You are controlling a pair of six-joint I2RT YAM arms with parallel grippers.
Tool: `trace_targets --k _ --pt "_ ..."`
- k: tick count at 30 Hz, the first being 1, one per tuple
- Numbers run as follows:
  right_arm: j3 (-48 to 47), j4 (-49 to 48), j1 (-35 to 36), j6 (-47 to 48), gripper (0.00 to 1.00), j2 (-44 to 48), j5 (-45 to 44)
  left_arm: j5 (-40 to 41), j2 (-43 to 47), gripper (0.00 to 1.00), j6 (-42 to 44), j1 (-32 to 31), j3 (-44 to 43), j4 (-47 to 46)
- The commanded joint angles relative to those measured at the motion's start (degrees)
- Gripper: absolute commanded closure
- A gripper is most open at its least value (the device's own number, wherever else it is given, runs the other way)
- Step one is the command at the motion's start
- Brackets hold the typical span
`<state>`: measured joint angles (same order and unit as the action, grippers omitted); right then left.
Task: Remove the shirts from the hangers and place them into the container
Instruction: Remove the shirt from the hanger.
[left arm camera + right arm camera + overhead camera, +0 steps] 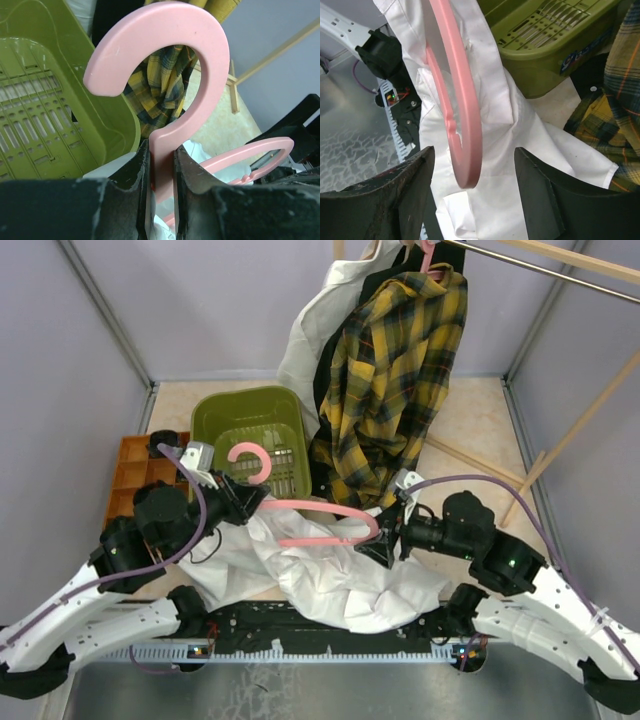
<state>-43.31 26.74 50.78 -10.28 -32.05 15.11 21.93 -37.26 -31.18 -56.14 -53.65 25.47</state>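
Note:
My left gripper (236,502) is shut on the neck of a pink hanger (320,523), just below its hook (200,75); the jaws (162,165) pinch the stem from both sides. The hanger's bar runs right, a white shirt (330,580) still hanging partly on it between the arms. My right gripper (384,530) is open, its fingers (395,200) straddling the hanger's rounded end (465,150) without touching it, the white shirt (520,165) draped behind. The olive-green container (215,415) stands just behind the left gripper. A yellow-and-black plaid shirt (395,390) hangs from another pink hanger (428,262).
A cream shirt (305,355) and a black shirt (335,375) hang behind the plaid one from the rail (560,272) at the top right. An orange compartment tray (128,472) lies left of the container. Wooden poles (575,425) lean at the right.

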Motion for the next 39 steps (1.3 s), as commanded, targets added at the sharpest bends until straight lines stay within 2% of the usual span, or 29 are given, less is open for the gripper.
trace_targets --k 1,6,12,16,18,20,22,25,28,34,39 --pt "-2.7 -3.3 -2.5 -0.5 0.36 -0.2 8.2 -4.7 0.4 1.0 2.5 0.2 -0.6 -2.5" --pt "-1.9 -6.6 -9.5 -2.3 0.52 -0.1 20.7 -6.1 1.5 1.0 2.6 0.1 -0.2 -2.6" --pt "0.9 -11.3 -10.6 -6.2 0.88 0.4 25.6 -4.4 2.9 1.0 1.9 0.2 0.4 -2.5" --pt "3.1 -16.0 -10.6 -9.5 1.0 3.7 25.6 -4.3 2.9 1.0 1.9 0.2 0.6 -2.4" --pt "3.1 -15.5 -10.6 -10.3 1.0 5.4 24.0 -4.7 2.6 0.89 2.1 0.2 0.6 -2.4" --pt "2.5 -13.3 -10.6 -10.5 1.0 6.5 22.2 -4.9 2.0 0.72 2.1 0.2 0.6 -2.3" --pt "1.3 -9.8 -10.6 -10.5 1.0 7.2 19.9 -6.1 1.1 0.51 2.2 0.2 0.6 -2.2" --pt "0.2 -5.5 -10.6 -10.9 1.0 8.4 16.8 -7.8 -0.6 0.32 2.9 0.2 0.2 -0.7" --pt "-0.7 -2.4 -10.6 -11.9 1.0 10.4 12.4 -9.3 -2.6 0.26 3.2 0.2 -0.8 2.1" --pt "-3.9 6.4 -10.6 -11.8 1.0 11.9 0.2 -10.4 -5.2 0.24 5.3 0.2 -3.9 8.1" --pt "-5.0 8.2 -10.6 -11.9 1.0 12.1 -0.8 -7.0 -6.6 0.23 5.9 0.2 -7.1 14.2"
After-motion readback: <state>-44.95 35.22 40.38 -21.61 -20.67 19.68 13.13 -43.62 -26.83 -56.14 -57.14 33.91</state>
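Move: Just off the right hand's open fingertips is the pink hanger's free right end, roughly 1 cm ahead, 2 cm left and 2 cm above. From the left hand, which still grips the hanger at its neck, that end is about 21 cm right, 5 cm back and 4 cm lower. The white shirt's heap lies some 11 cm back, 11 cm right and 15 cm below the left hand; the green container is about 13 cm ahead, 6 cm left and 22 cm below. Rising about 3 cm and easing back as much, the right hand shuts on the hanger's free end, then draws it about 5 cm to the right, away from the left hand, wrist turning clockwise. The left hand drifts back slightly, opens to let go of the neck, and sinks some 4 cm beside the shirt cloth, rolling its left side up. ##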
